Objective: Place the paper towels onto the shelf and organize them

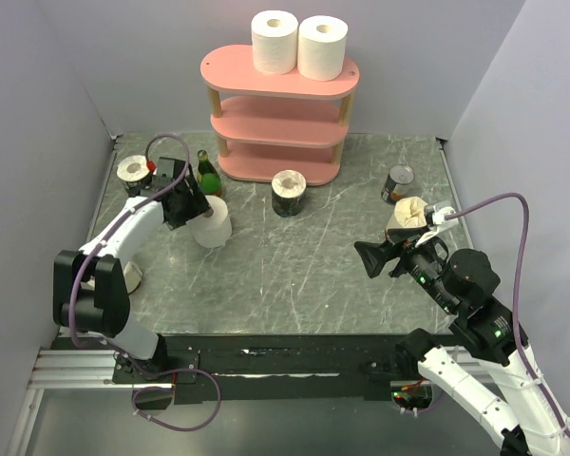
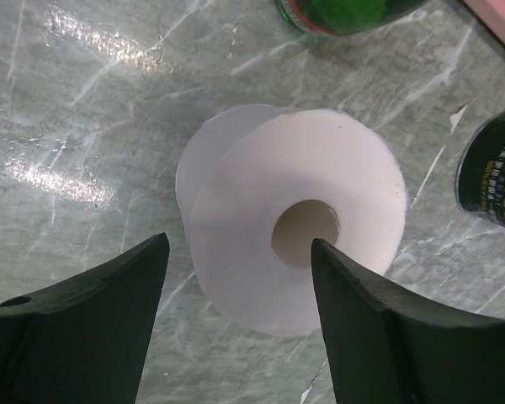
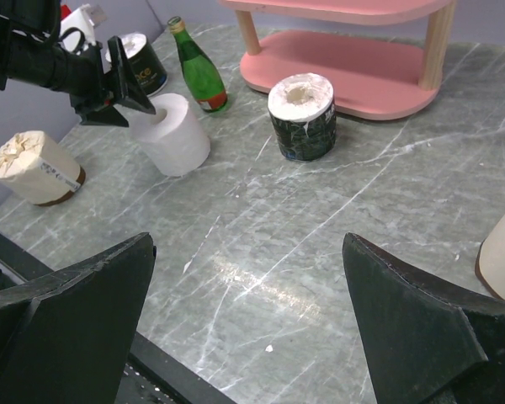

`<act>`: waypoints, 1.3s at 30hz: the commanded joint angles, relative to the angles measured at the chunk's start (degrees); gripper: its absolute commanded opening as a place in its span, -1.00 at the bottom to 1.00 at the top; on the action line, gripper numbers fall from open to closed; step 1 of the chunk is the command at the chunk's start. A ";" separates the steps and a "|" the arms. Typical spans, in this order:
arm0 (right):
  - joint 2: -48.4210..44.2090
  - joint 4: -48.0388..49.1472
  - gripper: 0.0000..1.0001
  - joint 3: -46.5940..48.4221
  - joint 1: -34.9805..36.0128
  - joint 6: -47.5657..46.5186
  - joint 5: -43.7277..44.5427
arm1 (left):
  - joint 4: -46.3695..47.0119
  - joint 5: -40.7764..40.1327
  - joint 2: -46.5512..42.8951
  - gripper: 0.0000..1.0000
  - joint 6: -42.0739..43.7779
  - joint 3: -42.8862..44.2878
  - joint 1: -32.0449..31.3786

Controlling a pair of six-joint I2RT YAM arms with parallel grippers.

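Observation:
The pink shelf [image 1: 228,68] stands at the back with two white paper towels [image 1: 275,41] [image 1: 322,46] on its top board. A third white roll [image 1: 214,226] [image 2: 337,168] stands upright on the table. My left gripper [image 1: 198,204] [image 2: 240,244] hovers open over it: one fingertip [image 2: 324,252] sits at the core's edge, the other is just clear of the roll's side. A dark-banded roll [image 1: 289,193] stands before the shelf and another [image 1: 133,172] at far left. A cream roll [image 1: 406,217] sits beside my right gripper [image 1: 370,258] [image 3: 248,240], which is open over bare table.
A green bottle [image 1: 207,174] stands just behind the left gripper, near the shelf's left end. A small can [image 1: 397,183] is behind the cream roll on the right. Another cream roll [image 3: 34,168] lies near the left arm's base. Grey walls close in both sides.

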 commanded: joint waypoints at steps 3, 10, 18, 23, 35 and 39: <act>0.04 2.62 0.99 1.27 0.16 -0.60 0.83 | 3.35 1.76 1.79 0.43 -0.92 -1.15 0.22; 0.04 2.45 0.99 1.09 0.16 -0.34 0.83 | 3.62 0.44 3.11 0.37 -0.65 -1.07 0.22; 0.22 2.53 0.99 1.00 0.16 -0.25 0.74 | 1.96 -1.67 1.45 -0.07 -0.22 -0.28 0.22; 0.48 2.71 0.99 1.18 0.07 0.02 0.39 | -2.79 -3.42 -1.89 -0.22 1.10 2.79 0.22; 0.66 2.10 0.99 1.88 0.16 0.81 -0.32 | -14.56 -4.66 -5.51 -0.46 5.67 24.99 0.22; 0.74 1.30 0.99 3.11 0.16 0.11 -0.23 | -19.30 -5.54 -1.82 -0.46 6.64 37.93 0.22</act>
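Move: The standing paper towel is right under the left hand: its middle lies about 4 cm to the right, 1 cm ahead and some 6 cm lower. The green bottle stands roughly 9 cm ahead and 4 cm right. One black-wrapped roll is about 9 cm ahead and 12 cm left, another some 6 cm ahead and 21 cm right. From the right hand, the paper towel lies about 20 cm ahead, 36 cm left and 26 cm below. The left fingers pinch the paper towel's left wall, one finger in the core hole and one outside, after sinking about 2.5 cm onto it while partly open and closing by roughly a quarter of their range. Gripping it, the hand eases back slightly, then goes steeply and ever faster up, about 17 cm from its lowest point, with fingers tipping some 15 degrees towards level. ##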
